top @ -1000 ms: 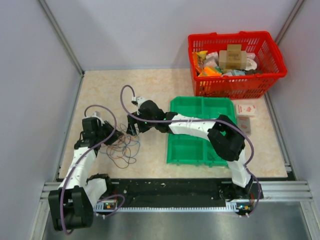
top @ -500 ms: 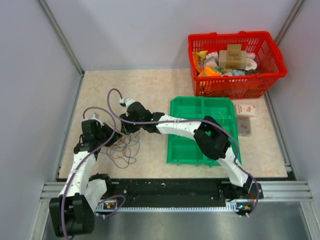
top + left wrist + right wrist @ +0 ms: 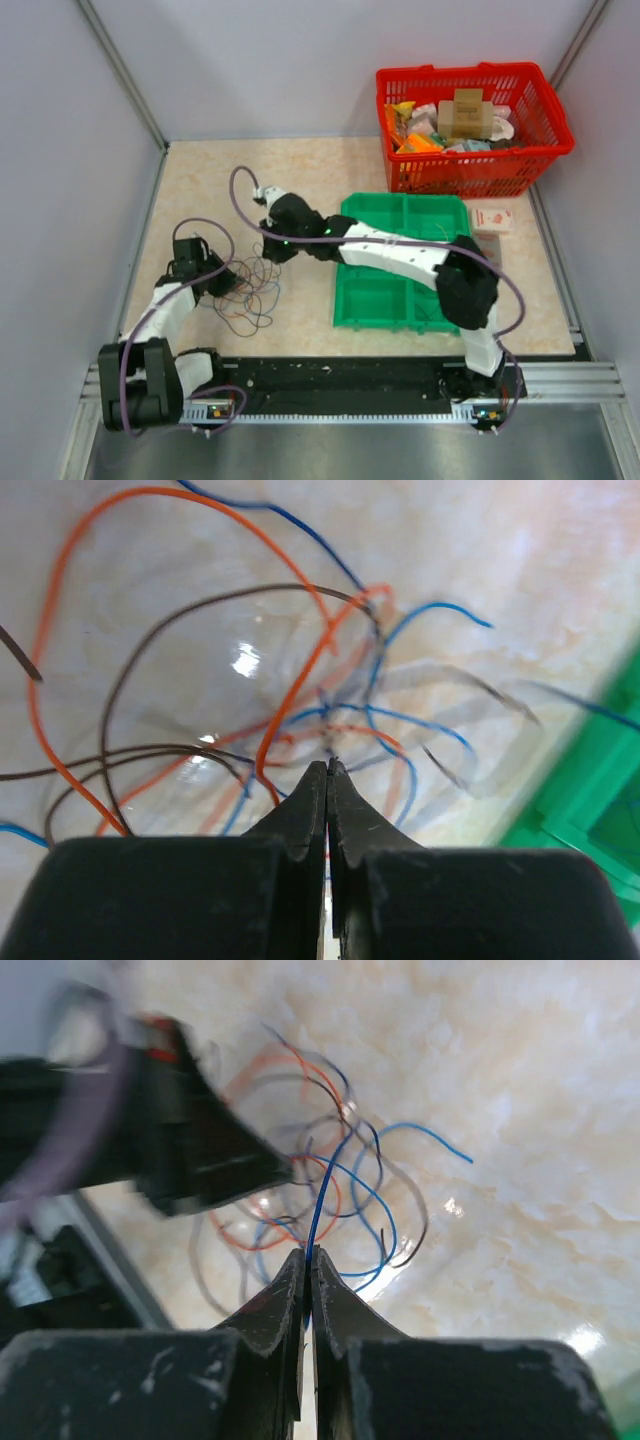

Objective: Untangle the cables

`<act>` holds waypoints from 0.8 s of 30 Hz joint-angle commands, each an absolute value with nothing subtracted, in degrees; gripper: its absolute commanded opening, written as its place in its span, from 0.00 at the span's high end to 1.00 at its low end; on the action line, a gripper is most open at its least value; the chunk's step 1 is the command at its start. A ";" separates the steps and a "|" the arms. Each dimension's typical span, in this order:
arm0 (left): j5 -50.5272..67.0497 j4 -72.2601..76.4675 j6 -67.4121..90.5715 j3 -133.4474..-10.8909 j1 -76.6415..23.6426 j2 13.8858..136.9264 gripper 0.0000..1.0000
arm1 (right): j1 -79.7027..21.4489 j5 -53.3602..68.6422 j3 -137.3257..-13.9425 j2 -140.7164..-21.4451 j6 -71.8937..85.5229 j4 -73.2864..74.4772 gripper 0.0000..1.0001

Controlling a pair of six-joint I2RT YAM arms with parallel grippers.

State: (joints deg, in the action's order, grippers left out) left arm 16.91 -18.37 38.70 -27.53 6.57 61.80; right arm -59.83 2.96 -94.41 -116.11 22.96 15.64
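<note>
The cables are a loose tangle of thin blue, orange-red and dark wires on the beige table, between my two grippers. My left gripper reaches into the tangle from the left. Its jaws are closed, with a tiny dark wire bit showing at the tips. Orange, blue and dark loops spread out beyond them. My right gripper is at the tangle's upper edge. It is shut on a blue cable that runs taut up out of the jaws. The left gripper's black body shows blurred close by.
A green compartment tray lies just right of the tangle under the right arm, and its corner shows in the left wrist view. A full red basket stands at the back right. Two small boxes lie right of the tray. Walls close in the left side.
My right gripper swung left into the tangle, then came back right and up with the blue cable. My left arm dropped lower and its gripper shifted slightly toward the near edge.
</note>
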 commanded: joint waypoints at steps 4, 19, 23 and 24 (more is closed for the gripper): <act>7.83 -17.23 41.84 -29.53 6.50 69.78 1.00 | -59.94 -2.19 -97.81 -89.32 18.73 20.91 1.00; 6.32 -18.81 42.28 -29.62 6.51 69.08 1.00 | -59.85 -19.16 -111.46 -71.20 4.92 33.40 1.00; 9.66 -17.84 41.75 -30.06 6.50 68.91 1.00 | -59.85 -18.80 -102.15 -66.37 3.34 33.22 1.00; 10.28 -17.84 41.66 -30.15 6.50 68.73 1.00 | -59.94 -20.20 -99.34 -65.23 3.43 33.31 1.00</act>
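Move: Your right gripper already holds a blue cable, whose far end is still in the tangle of cables: the tangle's middle is about 7 cm to its left, 8 cm back and 12 cm below. The green tray's middle lies some 32 cm to its right, level in reach and about 11 cm down, with the red basket about 48 cm right and 27 cm ahead. For the shut left gripper, the tangle is roughly 2 cm right, 2 cm back and 4 cm below. Keep the right fingers shut on the blue cable and whip it up out of the tangle, some 45 cm high while swinging about 25 cm right to the tray side and slightly back, tipping the fingers up from slanting down to nearly level. Meanwhile sink the shut left fingertips about 3 cm into the tangle and hold them there, pressing the other cables down. ##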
